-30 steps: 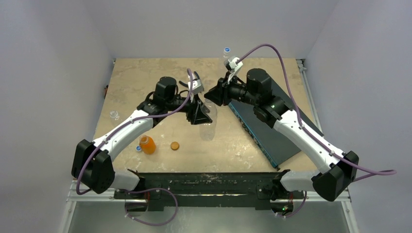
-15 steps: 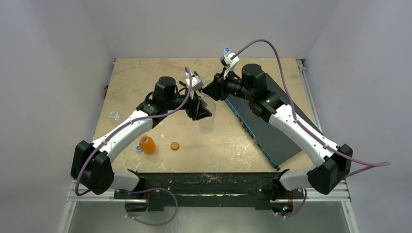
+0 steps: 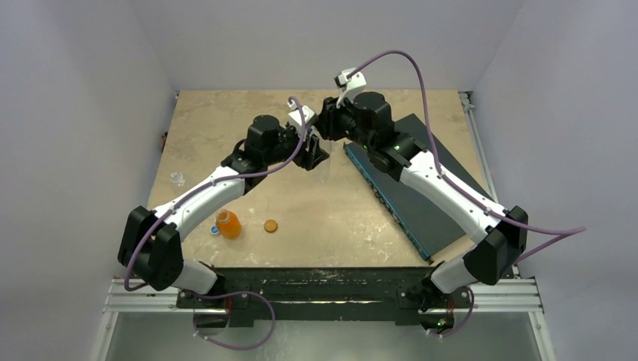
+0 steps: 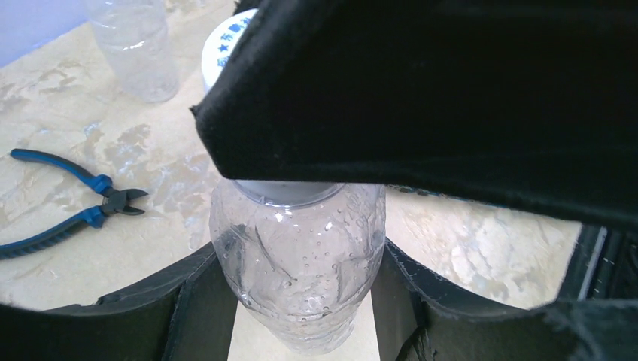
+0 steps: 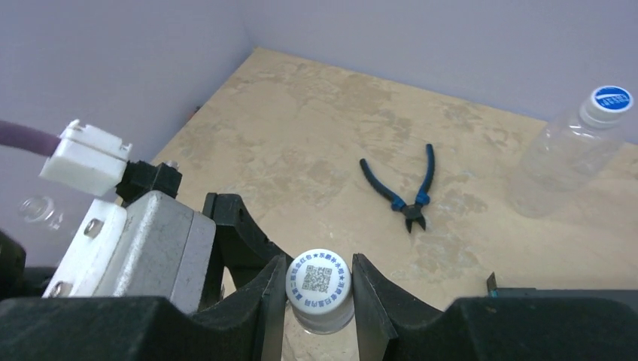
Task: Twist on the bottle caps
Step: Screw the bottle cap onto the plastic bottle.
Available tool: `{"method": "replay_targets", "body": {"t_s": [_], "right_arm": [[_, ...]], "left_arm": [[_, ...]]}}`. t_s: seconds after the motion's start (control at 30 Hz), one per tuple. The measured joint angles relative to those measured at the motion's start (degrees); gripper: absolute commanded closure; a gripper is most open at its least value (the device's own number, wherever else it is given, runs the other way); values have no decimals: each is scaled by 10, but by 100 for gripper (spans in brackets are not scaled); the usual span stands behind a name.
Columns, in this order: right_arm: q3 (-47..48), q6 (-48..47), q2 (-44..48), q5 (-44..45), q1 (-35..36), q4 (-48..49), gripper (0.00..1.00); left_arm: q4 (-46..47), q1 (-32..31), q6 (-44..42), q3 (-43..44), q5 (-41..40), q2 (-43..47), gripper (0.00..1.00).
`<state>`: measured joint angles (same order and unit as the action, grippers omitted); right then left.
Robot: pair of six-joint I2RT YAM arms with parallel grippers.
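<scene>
A clear bottle [image 4: 301, 259] stands upright between the black fingers [image 4: 197, 301] of my left gripper [image 4: 301, 308], which is shut on its body. On its neck sits a white cap with blue print [image 5: 320, 288]. My right gripper [image 5: 319, 295] is shut on that cap from the side. In the top view the left gripper [image 3: 314, 155] and right gripper [image 3: 326, 126] meet at the table's back middle and hide the bottle. A small orange bottle [image 3: 228, 223], an orange-brown cap [image 3: 271, 225] and a blue cap [image 3: 214, 230] lie at the front left.
Blue-handled pliers [image 5: 406, 188] lie on the table behind the grippers. A second clear bottle [image 5: 560, 162] with a blue cap [image 5: 611, 98] stands at the back. Another clear bottle [image 3: 177, 178] is near the left edge. A dark board [image 3: 425, 192] covers the right side.
Both grippers moved toward the back of the table. The clear bottle, tilted and in plain view before, now stands under the right gripper.
</scene>
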<state>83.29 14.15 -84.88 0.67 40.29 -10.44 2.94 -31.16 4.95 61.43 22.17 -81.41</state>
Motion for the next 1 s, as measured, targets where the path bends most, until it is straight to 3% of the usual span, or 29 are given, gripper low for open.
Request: {"method": "replay_targets", "body": {"t_s": [0.33, 0.8, 1.0], "right_arm": [[27, 38, -31, 116, 14, -23, 69], [67, 66, -30, 127, 19, -91, 46], [71, 75, -13, 114, 23, -107, 30]], "left_arm": [[38, -5, 0, 12, -45, -47, 100], [52, 7, -16, 12, -38, -45, 100], [49, 9, -16, 12, -25, -39, 100]]}}
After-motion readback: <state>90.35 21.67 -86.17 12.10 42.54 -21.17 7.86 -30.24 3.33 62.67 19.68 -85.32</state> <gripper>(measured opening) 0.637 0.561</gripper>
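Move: The white cap is already on the bottle neck between the right hand's fingers, right at its hand point; from the left hand, which holds the bottle body, it is about 9 cm up and 3 cm ahead. From the right hand, the pliers lie some 9 cm ahead, 7 cm left and 32 cm down; the blue-capped bottle stands about 15 cm ahead and 9 cm right, its middle 22 cm lower. Both hands ease 2 cm forward, the right twisting the cap 10 degrees clockwise, then opening and backing off. ##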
